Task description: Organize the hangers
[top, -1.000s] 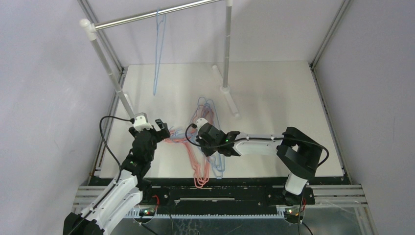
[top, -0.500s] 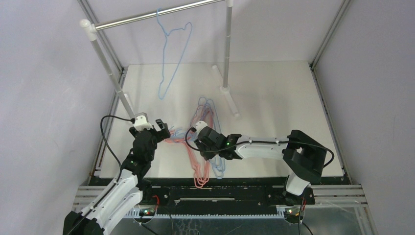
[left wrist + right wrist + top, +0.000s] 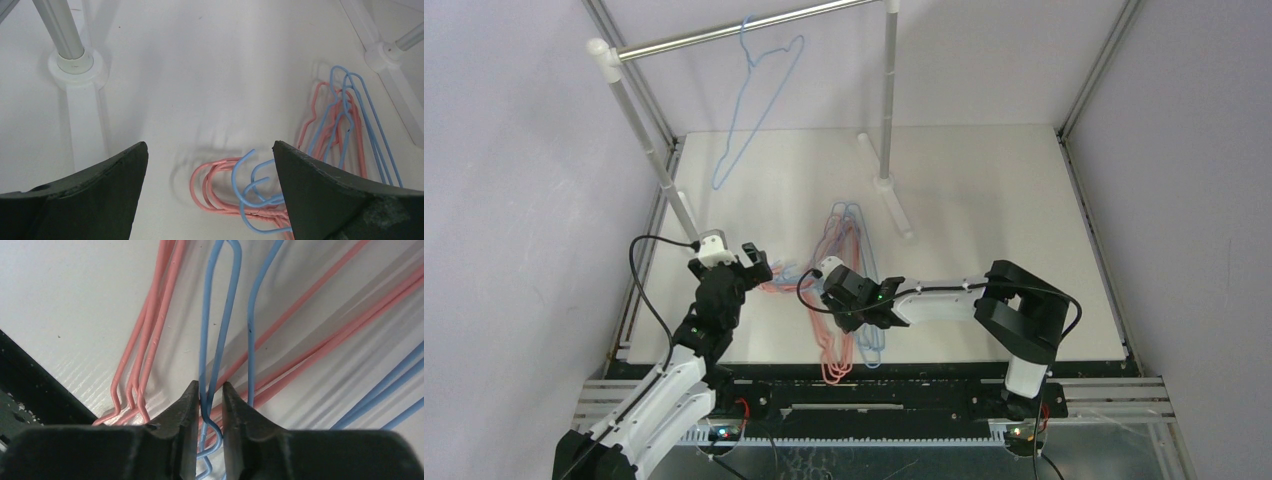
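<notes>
One light blue hanger (image 3: 759, 95) hangs by its hook from the silver rail (image 3: 724, 32), tilted to the left. Several pink and blue hangers (image 3: 844, 250) lie in a pile mid-table. My right gripper (image 3: 849, 305) is low over the pile's near part. In the right wrist view my right gripper (image 3: 209, 387) has its jaws nearly together, closing on the doubled wire of a blue hanger (image 3: 220, 315), with pink hangers (image 3: 150, 330) lying beside it. My left gripper (image 3: 210, 150) stands wide open well above the table, with pink hooks (image 3: 215, 182) and blue hooks (image 3: 250, 170) lying between its fingers, untouched.
The rail's white posts stand on the table, the left foot (image 3: 75, 67) close ahead of my left gripper and the right post (image 3: 889, 120) behind the pile. The table's dark near edge (image 3: 30, 375) lies close to my right gripper. Walls enclose both sides.
My right gripper has shifted toward the near edge, opened, and closed in on a blue wire. The hung blue hanger has swung left on the rail. The left arm has stayed still.
</notes>
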Controlling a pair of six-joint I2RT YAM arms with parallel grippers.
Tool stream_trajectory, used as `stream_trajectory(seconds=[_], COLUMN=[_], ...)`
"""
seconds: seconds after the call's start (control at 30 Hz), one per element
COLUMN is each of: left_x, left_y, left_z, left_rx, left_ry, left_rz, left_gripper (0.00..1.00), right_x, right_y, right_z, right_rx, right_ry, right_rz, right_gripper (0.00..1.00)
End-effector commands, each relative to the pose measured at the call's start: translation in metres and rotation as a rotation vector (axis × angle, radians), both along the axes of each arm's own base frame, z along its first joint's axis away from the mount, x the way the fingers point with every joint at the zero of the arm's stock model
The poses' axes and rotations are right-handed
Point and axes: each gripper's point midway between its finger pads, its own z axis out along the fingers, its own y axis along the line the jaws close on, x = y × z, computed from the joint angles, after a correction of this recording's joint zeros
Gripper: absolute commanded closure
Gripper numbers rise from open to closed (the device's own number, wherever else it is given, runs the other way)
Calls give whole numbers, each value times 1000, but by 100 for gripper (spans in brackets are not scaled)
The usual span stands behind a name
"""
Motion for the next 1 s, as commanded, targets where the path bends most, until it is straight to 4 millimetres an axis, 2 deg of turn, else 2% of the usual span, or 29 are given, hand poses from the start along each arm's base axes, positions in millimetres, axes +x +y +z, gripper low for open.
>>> stream_trajectory(seconds=[0.0,0.1,0.27,0.37,0.47,0.6,0.67,0.73,0.8,0.97], left_x=[3,3,3,3,3,2,2,2,2,2], left_y=[-3,-3,-3,-3,-3,-3,-3,-2,-2,-2], left_z=[7,7,8,8,9,9,10,10,10,9], left_rx=[-17,-17,-19,-18,-19,-19,-20,-20,-20,-18], left_ry=[-37,-38,-39,-41,-42,-42,-44,-45,-46,-44], left_rz=[-5,-6,-6,-8,-7,-9,-8,-7,-5,-6], left_gripper=[0,1,0,0,1,0,0,1,1,1], right_x=[1,-1,-3,-1,0,0,0,1,4,13], right_y=[12,15,15,12,8,8,9,8,5,-3], right_z=[18,37,72,86,89,78,76,76,79,112], right_rx=[55,95,154,167,162,138,137,134,139,207], right_ry=[-19,-32,-74,-101,-113,-101,-95,-96,-105,-141], right_rz=[19,44,71,59,50,49,43,30,21,-8], right_gripper=[79,82,82,82,80,82,88,100,100,100])
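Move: The right fingers are already around the wires of a blue hanger in the pile, right at their tips, just above the table. From there the pink hangers' near ends lie about 12 cm back, straight in line, the pile's hooks some 6 cm ahead and 10 cm left, and its far ends about 18 cm ahead and 2 cm right. From the left hand, the pinched blue wires are about 9 cm back, 11 cm right and 11 cm below. The right fingers tighten on the blue wire and raise it about 7 cm from the pile, then shut fully. ##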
